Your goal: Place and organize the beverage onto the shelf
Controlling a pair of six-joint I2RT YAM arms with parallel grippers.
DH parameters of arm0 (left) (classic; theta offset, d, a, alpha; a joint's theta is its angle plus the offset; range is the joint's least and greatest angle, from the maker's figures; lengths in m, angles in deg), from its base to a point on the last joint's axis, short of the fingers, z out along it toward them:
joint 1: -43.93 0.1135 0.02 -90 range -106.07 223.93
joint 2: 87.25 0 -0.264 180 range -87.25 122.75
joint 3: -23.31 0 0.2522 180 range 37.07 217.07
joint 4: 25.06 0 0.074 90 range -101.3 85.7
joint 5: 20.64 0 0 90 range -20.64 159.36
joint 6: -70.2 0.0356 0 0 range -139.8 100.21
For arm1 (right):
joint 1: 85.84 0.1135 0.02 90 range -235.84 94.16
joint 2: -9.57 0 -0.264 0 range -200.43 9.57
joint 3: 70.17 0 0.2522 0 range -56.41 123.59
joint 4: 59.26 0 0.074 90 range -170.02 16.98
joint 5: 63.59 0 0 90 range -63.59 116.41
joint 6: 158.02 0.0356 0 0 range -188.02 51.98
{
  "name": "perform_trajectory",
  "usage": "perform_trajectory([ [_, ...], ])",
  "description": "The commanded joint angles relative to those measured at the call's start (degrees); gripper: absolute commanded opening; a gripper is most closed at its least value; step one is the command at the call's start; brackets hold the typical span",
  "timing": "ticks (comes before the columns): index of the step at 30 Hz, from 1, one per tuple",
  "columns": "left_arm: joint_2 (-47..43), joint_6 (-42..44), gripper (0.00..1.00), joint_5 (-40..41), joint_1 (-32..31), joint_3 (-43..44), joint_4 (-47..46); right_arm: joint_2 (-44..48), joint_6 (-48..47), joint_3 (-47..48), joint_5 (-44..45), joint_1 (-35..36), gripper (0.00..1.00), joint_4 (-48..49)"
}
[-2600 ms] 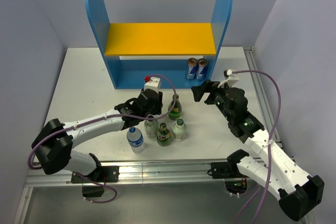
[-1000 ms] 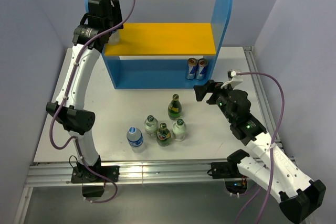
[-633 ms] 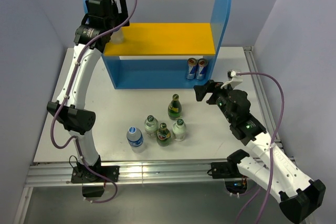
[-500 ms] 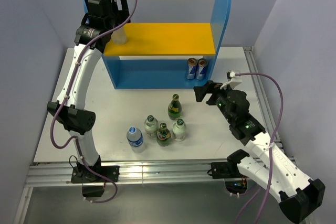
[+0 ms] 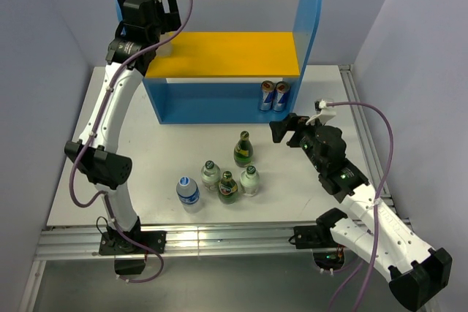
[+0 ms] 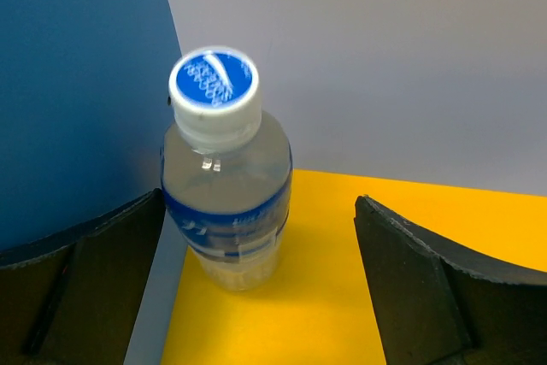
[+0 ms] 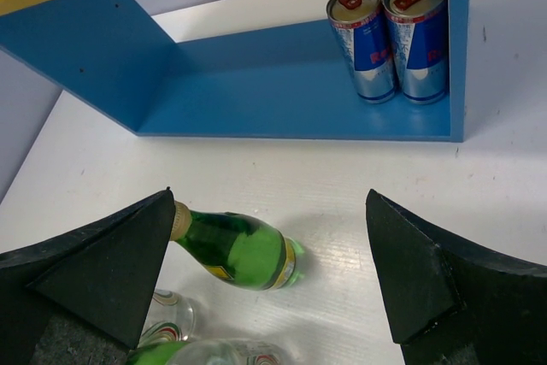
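Observation:
The blue shelf (image 5: 311, 5) has a yellow upper board (image 5: 223, 52). A clear plastic bottle (image 5: 165, 46) with a blue label stands upright at the board's left end, also in the left wrist view (image 6: 226, 203). My left gripper (image 5: 162, 28) is open around it (image 6: 256, 288), the bottle near the left finger (image 6: 85, 279). Several bottles stand on the table: dark green (image 5: 243, 151), pale glass (image 5: 210, 174), dark green (image 5: 228, 188), pale glass (image 5: 250, 180), clear plastic (image 5: 188, 191). My right gripper (image 5: 281, 128) is open and empty above the rear green bottle (image 7: 239, 250).
Two blue-silver cans (image 5: 274, 96) stand at the right end of the shelf's lower level, also in the right wrist view (image 7: 393, 36). The shelf's left side panel (image 6: 77, 83) rises right beside the placed bottle. Grey walls close in the table on three sides.
My left arm carried the clear bottle from the table up to the yellow board, then opened its jaws; the bottle now stands free. My right gripper crept slightly left.

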Motion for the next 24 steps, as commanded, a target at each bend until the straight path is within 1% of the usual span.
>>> perform_trajectory([
  [1,-4.79,-1.95,0.99,6.47,2.62,-2.60,-1.63,-0.21,0.27,-0.41,0.93,0.25,0.99,2.37],
  [4,-9.62,-1.33,0.99,8.06,0.78,-5.68,-2.87,-0.39,0.27,-0.68,0.67,0.25,0.99,2.72],
  [7,-12.88,-1.33,0.99,11.22,-2.65,-8.66,-1.73,-0.65,0.36,-0.76,0.58,0.25,0.99,2.81],
  [8,-15.76,-1.24,0.99,13.84,-4.05,-10.07,-1.46,-0.65,0.36,-0.85,0.58,0.25,0.99,2.89],
  [9,-17.53,-1.07,0.99,15.34,-7.28,-14.00,-1.63,-0.65,0.36,-0.85,0.49,0.25,0.99,2.98],
  [10,-19.46,-1.15,0.99,17.19,-9.14,-16.30,-1.81,-0.65,0.36,-0.85,0.32,0.25,0.99,2.98],
  [11,-23.74,-1.76,0.99,19.55,-11.33,-18.85,-1.64,-0.65,0.45,-0.85,0.14,0.33,0.99,2.98],
  [12,-25.87,-2.73,0.99,21.75,-15.97,-23.57,-1.11,-0.56,0.54,-0.94,0.14,0.25,0.99,2.98],
  [13,-29.64,-6.13,0.99,23.08,-18.19,-25.62,2.29,-0.65,0.45,-0.77,-0.21,0.25,0.99,2.89],
  [14,-31.24,-8.77,0.99,23.96,-20.56,-27.30,4.84,-0.48,0.54,-0.68,-0.38,0.25,0.99,2.72],
  [15,-32.65,-11.41,0.99,24.58,-24.50,-28.88,7.48,-0.56,0.54,-0.59,-0.39,0.25,0.99,2.46],
  [16,-35.45,-16.66,0.99,25.20,-26.02,-32.55,10.55,-0.39,0.62,-0.59,-0.39,0.25,0.99,2.37],
  [17,-36.78,-19.58,1.00,25.20,-27.60,-34.33,15.80,-0.21,0.62,-0.76,-0.56,0.25,0.99,2.37],
  [18,-38.19,-21.79,0.99,24.25,-30.05,-39.04,17.86,-0.04,0.71,-0.94,-0.56,0.25,0.99,2.45],
  [19,-39.85,-24.85,0.99,23.45,-31.21,-41.96,18.75,-0.03,0.80,-1.11,-0.56,0.25,0.99,2.45],
  [20,-43.61,-26.63,0.99,22.84,-32.44,-44.95,19.10,-0.03,0.89,-1.29,-0.74,0.25,0.99,2.63],
  [21,-45.48,-28.99,1.00,22.31,-34.89,-50.55,20.59,-0.12,0.89,-1.20,-1.09,0.25,0.99,2.63],
  [22,-49.24,-33.45,0.99,20.13,-35.78,-53.30,21.04,-0.30,0.89,-1.12,-1.18,0.25,0.99,2.54],
  [23,-51.01,-35.76,0.99,19.06,-36.40,-56.03,21.30,-0.65,0.89,-0.94,-1.26,0.25,0.99,2.45],
  [24,-52.77,-37.96,0.99,18.01,-37.80,-61.36,21.04,-0.74,0.89,-0.85,-1.18,0.25,0.99,2.11],
])
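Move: The next bottle, taken to be the blue-capped one on the table, stands some 40 cm back from the left hand, 10 cm to its right and 34 cm below. The clear green-capped bottle is about 6 cm farther out and 6 cm to the right of that one. The bottle on the upper shelf stands between the left fingers, its middle 5 cm lower. From the right hand, the blue-capped bottle lies 15 cm back, 28 cm left, 15 cm down. With its fingers already wide open and kept so, the left hand backs off the bottle standing at the left end of the yellow upper shelf, slowly and almost level at first, then fast, some 28 cm back towards the base with a slight shift to its right. Once clear in front of the shelf it sinks about 10 cm towards the bottles on the table, the fingers tipping down by roughly 10 degrees while the hand rolls left side down and turns a little clockwise. ##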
